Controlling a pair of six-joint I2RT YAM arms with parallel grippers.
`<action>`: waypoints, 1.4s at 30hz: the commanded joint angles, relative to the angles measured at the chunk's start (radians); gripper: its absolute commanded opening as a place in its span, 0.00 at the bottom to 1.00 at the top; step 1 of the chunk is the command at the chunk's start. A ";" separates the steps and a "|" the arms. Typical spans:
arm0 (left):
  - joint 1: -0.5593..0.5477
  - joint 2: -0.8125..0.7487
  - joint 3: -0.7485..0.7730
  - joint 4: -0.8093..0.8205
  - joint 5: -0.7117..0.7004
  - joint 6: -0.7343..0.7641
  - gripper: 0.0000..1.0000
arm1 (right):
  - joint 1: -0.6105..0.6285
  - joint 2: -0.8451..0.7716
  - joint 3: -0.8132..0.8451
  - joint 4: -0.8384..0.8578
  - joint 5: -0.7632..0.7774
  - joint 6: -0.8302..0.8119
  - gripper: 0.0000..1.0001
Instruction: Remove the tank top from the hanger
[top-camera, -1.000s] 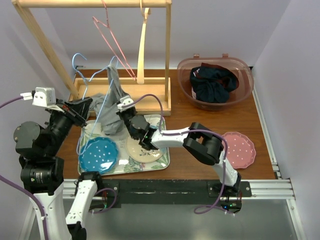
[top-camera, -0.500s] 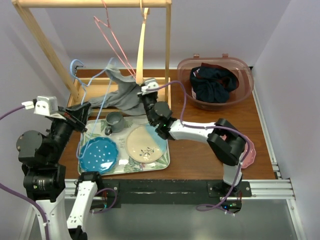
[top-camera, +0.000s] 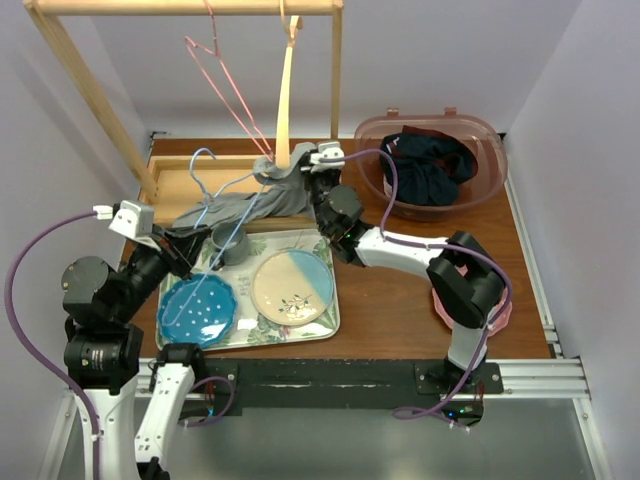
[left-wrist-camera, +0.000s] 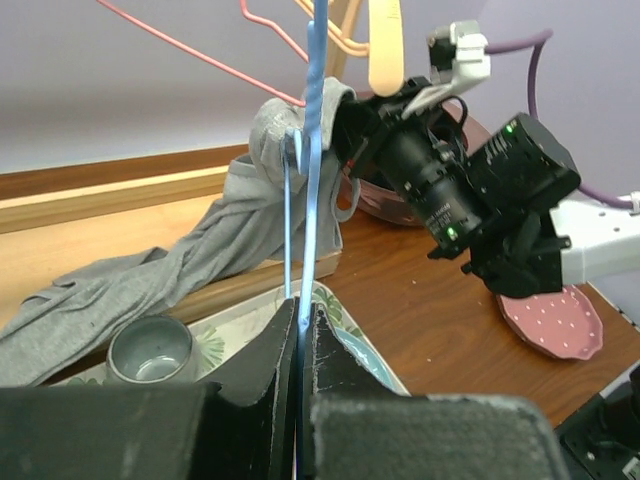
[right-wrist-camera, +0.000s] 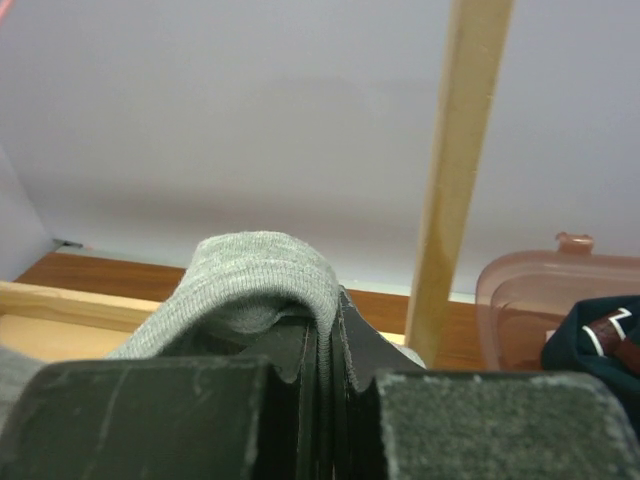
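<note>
The grey tank top (top-camera: 235, 208) stretches from the wooden rack base up to my right gripper (top-camera: 300, 178), which is shut on a fold of its fabric (right-wrist-camera: 262, 272). In the right wrist view the cloth is draped over the closed right gripper (right-wrist-camera: 335, 318). The blue wire hanger (top-camera: 203, 156) runs through the tank top (left-wrist-camera: 210, 240) with its hook lying toward the left. My left gripper (top-camera: 190, 250) is shut on a blue wire of the hanger (left-wrist-camera: 315, 150), and in the left wrist view the wire is pinched in this gripper (left-wrist-camera: 301, 312).
A patterned tray (top-camera: 325, 325) holds a blue plate (top-camera: 195, 310), a cream plate (top-camera: 290, 285) and a grey cup (top-camera: 225, 243). A pink plate (top-camera: 497, 300) lies at the right. A basket (top-camera: 430, 165) holds dark clothes. A pink hanger (top-camera: 225, 80) hangs on the wooden rack (top-camera: 335, 110).
My right gripper has carried the tank top's fold from over the tray up and right toward the rack. My left gripper has drawn back toward the front with the hanger.
</note>
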 joint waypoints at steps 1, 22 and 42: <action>-0.010 -0.007 -0.023 0.054 0.065 0.035 0.00 | -0.049 -0.069 0.028 -0.001 -0.006 0.058 0.00; -0.064 0.001 -0.019 0.042 0.022 0.060 0.00 | -0.138 -0.190 0.104 -0.260 -0.097 0.101 0.00; -0.064 0.048 -0.006 0.040 -0.558 0.046 0.00 | -0.189 -0.426 0.556 -0.784 -0.135 -0.132 0.00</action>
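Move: The right hand holds the grey tank top, meant for the clear pink bin about 29 cm to its right, 12 cm farther out and 23 cm lower. The held blue hanger's far end is still at the cloth, some 9 cm left and 2 cm back, about level. The foot of the rack's right post stands 8 cm ahead, 4 cm right and 27 cm down. From the left hand, gripping the hanger, the bin lies roughly 37 cm ahead, 49 cm right and 31 cm down. Right hand eases forward, then lifts the tank top some 24 cm, veering right; left swings the hanger left. ##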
